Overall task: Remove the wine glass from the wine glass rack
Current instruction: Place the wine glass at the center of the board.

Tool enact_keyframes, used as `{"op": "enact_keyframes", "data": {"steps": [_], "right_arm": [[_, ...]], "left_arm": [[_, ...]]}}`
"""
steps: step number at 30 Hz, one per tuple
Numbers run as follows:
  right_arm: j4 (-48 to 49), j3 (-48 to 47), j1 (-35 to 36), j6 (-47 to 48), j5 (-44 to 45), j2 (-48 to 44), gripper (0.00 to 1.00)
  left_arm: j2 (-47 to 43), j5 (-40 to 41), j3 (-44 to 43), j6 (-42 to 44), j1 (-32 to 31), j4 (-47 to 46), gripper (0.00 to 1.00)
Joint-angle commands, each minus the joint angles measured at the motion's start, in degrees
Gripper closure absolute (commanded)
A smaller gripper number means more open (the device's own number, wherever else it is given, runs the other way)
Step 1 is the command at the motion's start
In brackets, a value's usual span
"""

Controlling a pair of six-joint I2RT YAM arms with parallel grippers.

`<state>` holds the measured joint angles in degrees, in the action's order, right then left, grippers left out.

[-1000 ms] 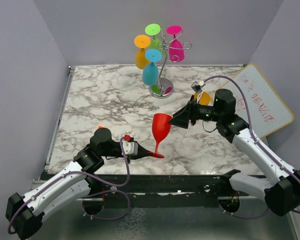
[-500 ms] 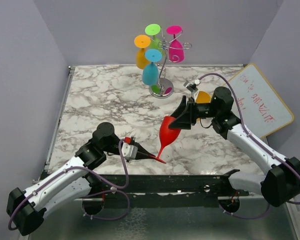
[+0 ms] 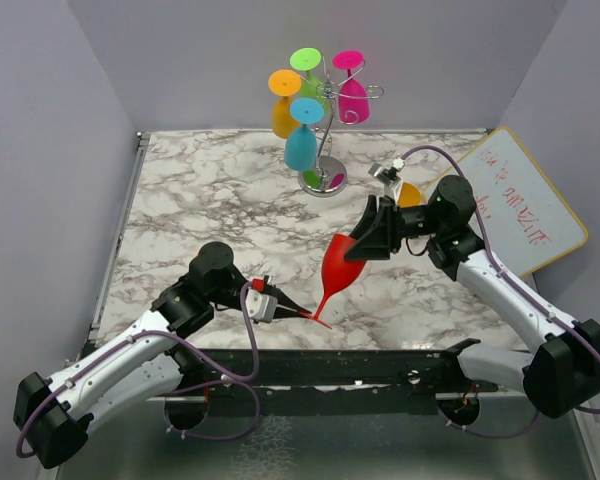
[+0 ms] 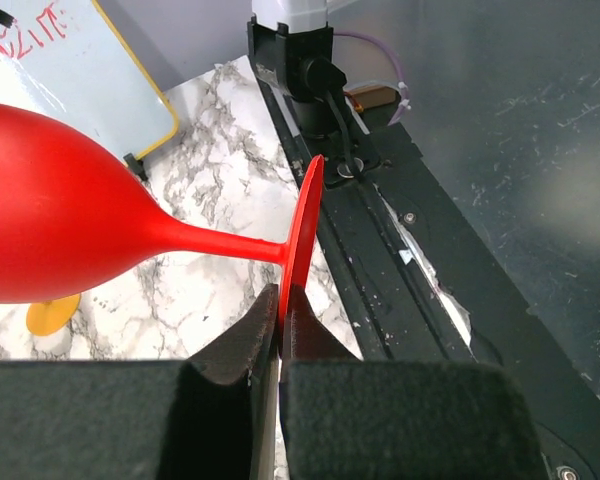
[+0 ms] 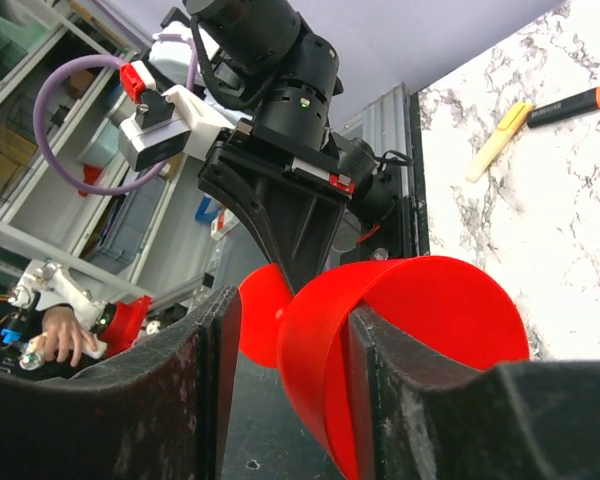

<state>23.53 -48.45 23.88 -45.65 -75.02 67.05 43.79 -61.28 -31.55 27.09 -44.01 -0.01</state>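
Observation:
A red wine glass (image 3: 340, 265) is off the rack, tilted over the table's front middle. My left gripper (image 3: 290, 312) is shut on the edge of its round foot (image 4: 305, 230). My right gripper (image 3: 365, 240) straddles the bowl's rim (image 5: 430, 300): one finger sits inside against the wall, and the other finger (image 5: 205, 380) stands outside with a gap showing. In the right wrist view the right gripper (image 5: 295, 310) reads as open. The wine glass rack (image 3: 327, 150), a silver wire stand, stands at the back with several coloured glasses hanging upside down.
A whiteboard (image 3: 525, 200) leans at the right edge. An orange disc (image 3: 410, 195) lies by the right wrist. A yellow highlighter (image 5: 500, 140) and an orange marker (image 5: 570, 105) lie on the marble. The black front rail (image 4: 400, 230) runs close under the glass's foot.
My right gripper rose slightly at the red glass's bowl and its jaws narrowed. The glass tipped toward it. My left gripper kept hold of the foot and shifted slightly.

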Motion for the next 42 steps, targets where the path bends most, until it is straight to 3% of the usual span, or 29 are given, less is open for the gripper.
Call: {"op": "enact_keyframes", "data": {"steps": [1, 8, 9, 13, 17, 21, 25, 27, 36, 39, 42], "right_arm": [[0.95, -0.28, -0.06, -0.5, -3.59, -1.22, 0.55], [2.24, -0.05, -0.06, -1.49, -4.09, -2.0, 0.72], [2.35, 0.0, -0.06, -1.54, -4.08, -2.26, 0.78], [2.22, 0.6, -0.06, -1.93, -3.99, -3.19, 0.84], [2.6, 1.41, -0.04, -2.37, -3.67, -3.87, 0.99], [3.54, 2.63, -0.06, -2.53, -2.6, -5.36, 0.99], [3.42, 3.56, -0.06, -1.88, -1.91, -6.46, 1.0], [1.48, 3.62, -0.04, -0.53, -1.67, -6.7, 1.0], [-13.83, 1.65, -0.02, 11.64, 2.29, -8.28, 1.0], [-21.47, -0.55, -0.06, 16.8, 4.42, -8.33, 0.99], [-23.41, -1.16, -0.06, 18.92, 6.33, -8.2, 0.99]], "left_arm": [[0.35, -0.82, -1.91, 3.67, -0.29, 5.3, 1.0], [0.34, 1.35, -1.68, 5.54, -0.28, 8.41, 1.0], [0.45, 1.53, -1.67, 5.64, -0.29, 8.44, 1.0], [1.41, 1.37, -1.72, 5.62, -0.29, 8.98, 1.0], [1.91, 1.22, -2.01, 6.17, -0.29, 9.15, 1.0], [2.05, 3.2, -2.91, 6.48, -0.29, 9.24, 1.0], [1.9, 4.4, -3.28, 7.07, -0.29, 9.23, 0.83], [1.91, 4.31, -3.49, 7.1, -0.29, 9.17, 0.8], [3.95, 4.88, -5.19, 5.6, -0.29, 9.15, 0.59], [3.58, 5.77, -4.92, 5.92, -0.29, 8.93, 0.45], [2.88, 7.08, -3.98, 6.38, -0.29, 8.95, 0.4]]}}
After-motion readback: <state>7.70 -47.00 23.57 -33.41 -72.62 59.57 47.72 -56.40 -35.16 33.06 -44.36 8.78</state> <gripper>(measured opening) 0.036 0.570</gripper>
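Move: My left hand is shut on the foot of the red wine glass, whose middle lies about 6 cm ahead, 3 cm to the right and 4 cm above it. My right hand's open fingers straddle the bowl's rim; from there the glass's middle is roughly 4 cm back, 3 cm left and 4 cm lower. From the right hand, the yellow glass stands some 25 cm ahead, 14 cm right and 20 cm below. I shut my right fingers on the rim of the red glass while that hand eases back about 2.5 cm and a little right, then eases slightly forward and down. My left hand keeps the foot pinched, sinking about a centimetre; once the rim is gripped I open its fingers to about half and let go, edging 1.5 cm forward and slightly lower. ##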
